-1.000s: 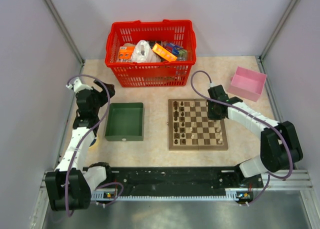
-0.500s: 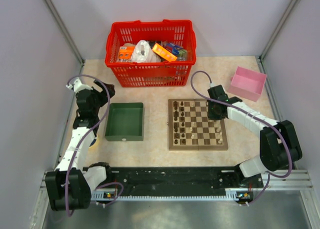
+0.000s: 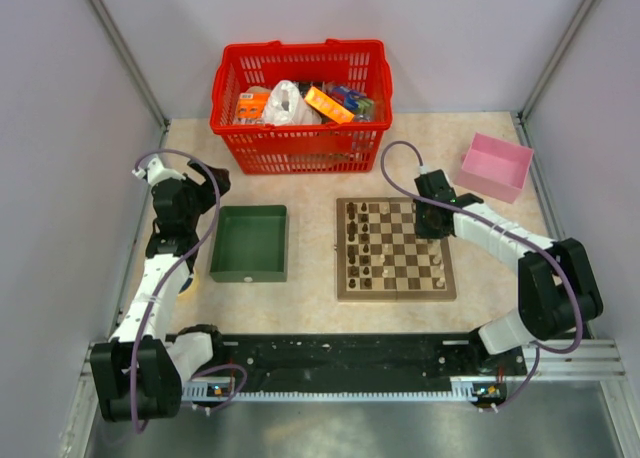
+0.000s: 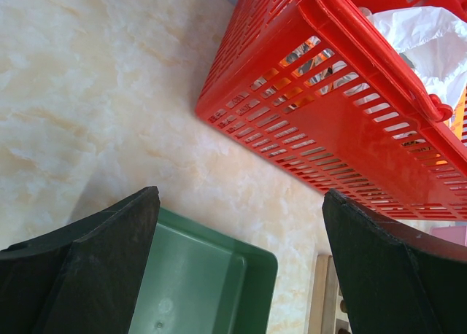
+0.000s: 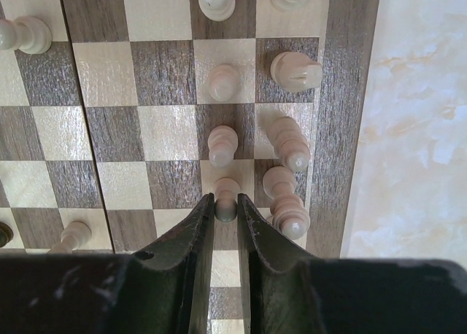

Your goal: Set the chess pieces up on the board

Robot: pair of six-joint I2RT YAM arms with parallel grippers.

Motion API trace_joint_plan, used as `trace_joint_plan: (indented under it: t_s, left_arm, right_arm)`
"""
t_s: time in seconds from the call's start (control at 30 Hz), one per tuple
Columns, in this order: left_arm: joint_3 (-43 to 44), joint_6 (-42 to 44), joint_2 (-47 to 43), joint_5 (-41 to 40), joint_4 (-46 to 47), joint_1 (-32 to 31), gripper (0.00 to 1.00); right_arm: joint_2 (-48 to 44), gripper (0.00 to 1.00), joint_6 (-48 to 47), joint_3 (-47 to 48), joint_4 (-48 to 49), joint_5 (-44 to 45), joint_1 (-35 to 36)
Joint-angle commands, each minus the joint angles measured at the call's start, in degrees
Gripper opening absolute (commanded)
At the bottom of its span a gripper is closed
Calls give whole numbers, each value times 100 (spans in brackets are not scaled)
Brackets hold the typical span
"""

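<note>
The board lies right of centre on the table. Dark chess pieces stand along its left columns and pale ones along its right. My right gripper hangs over the right side of the board. In the wrist view the right gripper is slightly open around the head of a pale pawn that stands upright on a light square. More pale pieces stand close on its right and ahead. My left gripper is open and empty, raised over the green tray's far corner.
A green tray sits left of the board, its corner under my left gripper. A red basket of packets stands at the back, its wall close ahead of the left fingers. A pink box sits back right.
</note>
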Motion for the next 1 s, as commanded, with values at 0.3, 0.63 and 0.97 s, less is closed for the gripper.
trace_joint_plan:
  t_s: [0.3,0.63,0.97]
  left_arm:
    - [21,-4,48,107,380,39,99]
    - [-14,-22,13,89,372,39,99]
    - [-31,-22,-4,134,380,39,99]
  right_arm:
    - [-136,27,-45,156,80,-164,-66]
    - [-663,33,-194,666,-368,-68,4]
    - [12,44,-80,1184,158,-208,645]
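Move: The white pawn is already between the right fingertips on its square, its middle just 1 cm below the hand. The next pawn of its file stands about 3 cm straight ahead, and a tall white piece about 3 cm to the right, level with it. Loose white pawns stand some 8 cm left and 3 cm back, and roughly 8 cm left and 8 cm ahead. From the idle left hand the held pawn lies about 48 cm right, 8 cm back and 16 cm below. Almost in place at first, the right hand eases its fingers open around the white pawn and lets go of it, then climbs off it quickly by about 6 cm. As it rises it swings some 4 cm left, with a little forward drift, towards the board's middle seam and the far loose pawn. The fingers keep spreading to nearly half open while the fingertips tip slightly forward and up. ##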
